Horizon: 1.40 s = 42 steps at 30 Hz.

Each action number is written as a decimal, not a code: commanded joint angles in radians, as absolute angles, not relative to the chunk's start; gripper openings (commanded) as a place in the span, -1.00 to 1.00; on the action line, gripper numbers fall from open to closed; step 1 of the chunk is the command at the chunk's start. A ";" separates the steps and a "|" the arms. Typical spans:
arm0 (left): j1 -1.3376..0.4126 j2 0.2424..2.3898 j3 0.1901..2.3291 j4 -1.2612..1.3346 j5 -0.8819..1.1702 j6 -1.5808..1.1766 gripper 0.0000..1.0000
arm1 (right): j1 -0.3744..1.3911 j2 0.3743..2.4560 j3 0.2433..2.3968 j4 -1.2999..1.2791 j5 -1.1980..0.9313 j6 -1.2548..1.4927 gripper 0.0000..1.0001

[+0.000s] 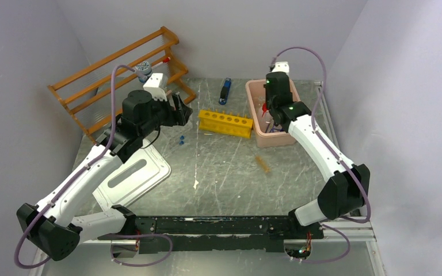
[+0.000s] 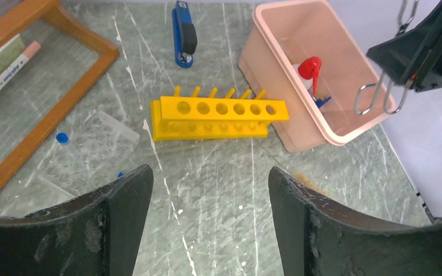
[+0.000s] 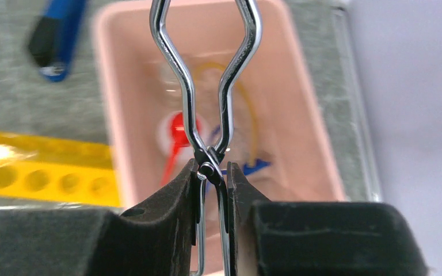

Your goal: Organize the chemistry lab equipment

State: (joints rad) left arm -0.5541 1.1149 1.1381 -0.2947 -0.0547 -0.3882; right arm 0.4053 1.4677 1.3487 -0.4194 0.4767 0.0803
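My right gripper [image 3: 213, 167] is shut on the metal tongs [image 3: 207, 86] and holds them above the pink bin [image 1: 254, 109]. The tongs' loops [image 2: 380, 95] hang over the bin's right rim in the left wrist view. Inside the bin [image 3: 299, 103] lie a red-capped squeeze bottle [image 2: 309, 69], a curl of yellowish tubing [image 3: 252, 109] and a small blue piece [image 3: 260, 167]. My left gripper [image 2: 210, 178] is open with nothing between its fingers, above bare table left of the yellow tube rack [image 1: 225, 122]. A loose blue cap [image 2: 62, 137] lies by a clear well plate [image 2: 92, 149].
A blue stapler [image 2: 183, 34] lies behind the yellow rack [image 2: 218, 118]. A wooden shelf rack [image 1: 115, 75] with markers [image 2: 6, 66] stands at the far left. A white tray [image 1: 132, 172] sits under my left arm. A tan brush-like item [image 1: 262, 164] lies right of centre.
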 commanded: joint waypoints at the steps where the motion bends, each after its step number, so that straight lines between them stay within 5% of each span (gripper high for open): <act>1: -0.551 1.125 1.115 -0.299 0.002 -0.395 0.54 | 0.310 1.428 1.295 -0.374 0.596 0.009 -1.00; 7: -0.551 1.147 1.095 -0.279 0.043 -0.422 0.52 | 0.276 1.435 1.160 -0.216 0.624 -0.096 -1.00; 20: -0.551 1.199 1.122 -0.306 0.060 -0.453 0.50 | 0.154 1.647 1.168 -0.017 0.332 -0.135 -1.00; 42: -0.549 1.257 1.132 -0.316 0.036 -0.458 0.48 | 0.071 1.905 1.306 -0.088 0.106 -0.129 -0.75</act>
State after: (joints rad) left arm -0.5533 1.2510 1.1046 -0.3126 0.0311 -0.4484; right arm 0.0734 1.8946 1.2598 -0.0929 0.1371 -0.1532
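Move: My right hand holds the metal tongs high over the left part of the pink bin. The bin's middle is roughly 7 cm ahead, 5 cm to the right and 20 cm below. The red-bulbed bottle inside it lies about 6 cm ahead, level sideways; the yellow rack some 16 cm to the left and 3 cm farther out than my right hand, 22 cm below. From my empty left hand the bin is about 16 cm ahead, 35 cm right, 26 cm below. I swing my right hand about 9 cm right over the pink bin, already sinking, then carry the tongs forward and steeply down into it, some 18 cm lower in all, tipping the fingers about 15 degrees further down and keeping my grip. My left hand, open and empty, eases down about 7 cm. ##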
